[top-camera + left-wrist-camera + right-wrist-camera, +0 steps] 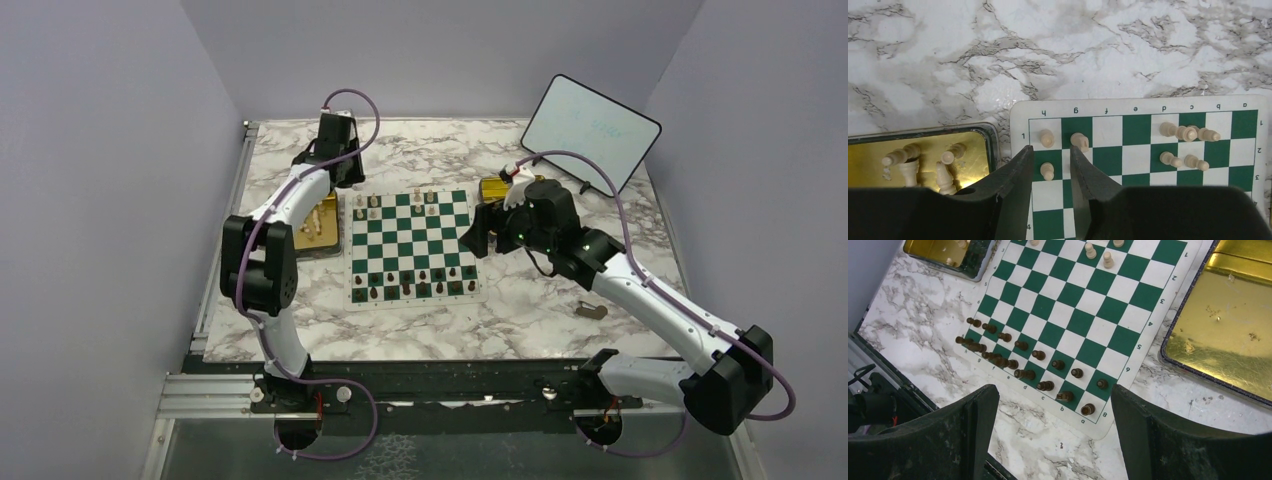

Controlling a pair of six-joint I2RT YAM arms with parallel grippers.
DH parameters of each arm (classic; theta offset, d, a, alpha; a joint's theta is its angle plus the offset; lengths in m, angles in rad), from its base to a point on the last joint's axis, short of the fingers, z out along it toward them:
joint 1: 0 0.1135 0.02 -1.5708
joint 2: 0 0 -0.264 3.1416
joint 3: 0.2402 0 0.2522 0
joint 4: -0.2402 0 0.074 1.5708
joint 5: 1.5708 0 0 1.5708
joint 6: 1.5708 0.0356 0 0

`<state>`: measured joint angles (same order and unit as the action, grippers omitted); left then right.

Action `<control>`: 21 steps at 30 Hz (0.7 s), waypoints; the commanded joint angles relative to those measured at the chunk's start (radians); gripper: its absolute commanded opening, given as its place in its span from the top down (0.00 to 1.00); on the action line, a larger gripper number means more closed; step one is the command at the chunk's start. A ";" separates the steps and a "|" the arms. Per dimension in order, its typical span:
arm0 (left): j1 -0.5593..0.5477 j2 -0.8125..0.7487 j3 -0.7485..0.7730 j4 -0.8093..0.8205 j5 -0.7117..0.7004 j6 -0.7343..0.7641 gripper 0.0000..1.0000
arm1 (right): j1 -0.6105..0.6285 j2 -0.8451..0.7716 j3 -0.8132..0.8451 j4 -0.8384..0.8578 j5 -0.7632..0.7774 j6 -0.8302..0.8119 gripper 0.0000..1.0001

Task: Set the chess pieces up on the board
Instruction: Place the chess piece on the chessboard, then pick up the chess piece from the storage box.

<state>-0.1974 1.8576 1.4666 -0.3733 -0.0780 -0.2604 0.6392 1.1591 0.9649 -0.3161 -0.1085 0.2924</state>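
The board (410, 250) is a green and white checked mat in the middle of the table. Dark chess pieces (1023, 360) fill its two near rows. A few cream chess pieces (1188, 132) stand on the far rows. My left gripper (1050, 148) hangs over the board's far left corner, slightly open. A cream pawn (1047, 171) stands on the board below its fingers. My right gripper (1054, 390) is wide open above the board's near right corner, holding nothing.
A gold tray (968, 145) beside the board's left edge holds several cream pieces (903, 157). Another gold tray (1228, 340) lies at the board's right. A whiteboard (590, 130) leans at the back right. A small grey object (593, 310) lies right of the board.
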 commanded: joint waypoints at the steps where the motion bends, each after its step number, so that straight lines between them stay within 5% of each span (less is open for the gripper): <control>1: 0.029 -0.078 -0.013 -0.016 -0.045 0.013 0.66 | -0.006 -0.028 -0.007 0.008 -0.020 0.012 0.12; 21: 0.206 -0.107 -0.186 0.076 0.001 0.033 0.66 | -0.005 0.003 -0.011 0.035 -0.034 0.025 0.12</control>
<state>-0.0055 1.7432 1.2903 -0.3641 -0.0998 -0.2420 0.6392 1.1526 0.9615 -0.3073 -0.1261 0.3080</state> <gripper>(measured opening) 0.344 0.876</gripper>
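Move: The nearest upright white piece in the gold tray stands about 11 cm to the left hand's left, 2 cm back and 10 cm below it. A lying white piece is roughly 4 cm nearer the base than that one, and another upright piece stands some 6 cm left of it. Straight under the hand, about 9 cm down, is the white piece on h1. From the right hand the aimed-at piece lies some 17 cm ahead, 42 cm left and 18 cm down. Towards the upright white piece in the tray, the empty left hand swings about 10 cm left, off the h1 corner and over the tray's far part, drawing back some 3.5 cm as well. It arcs, first rising 2 cm, then sinking nearly 4 cm, while the wrist turns about 10 degrees counter-clockwise; the fingers stay partly open and touch nothing. ##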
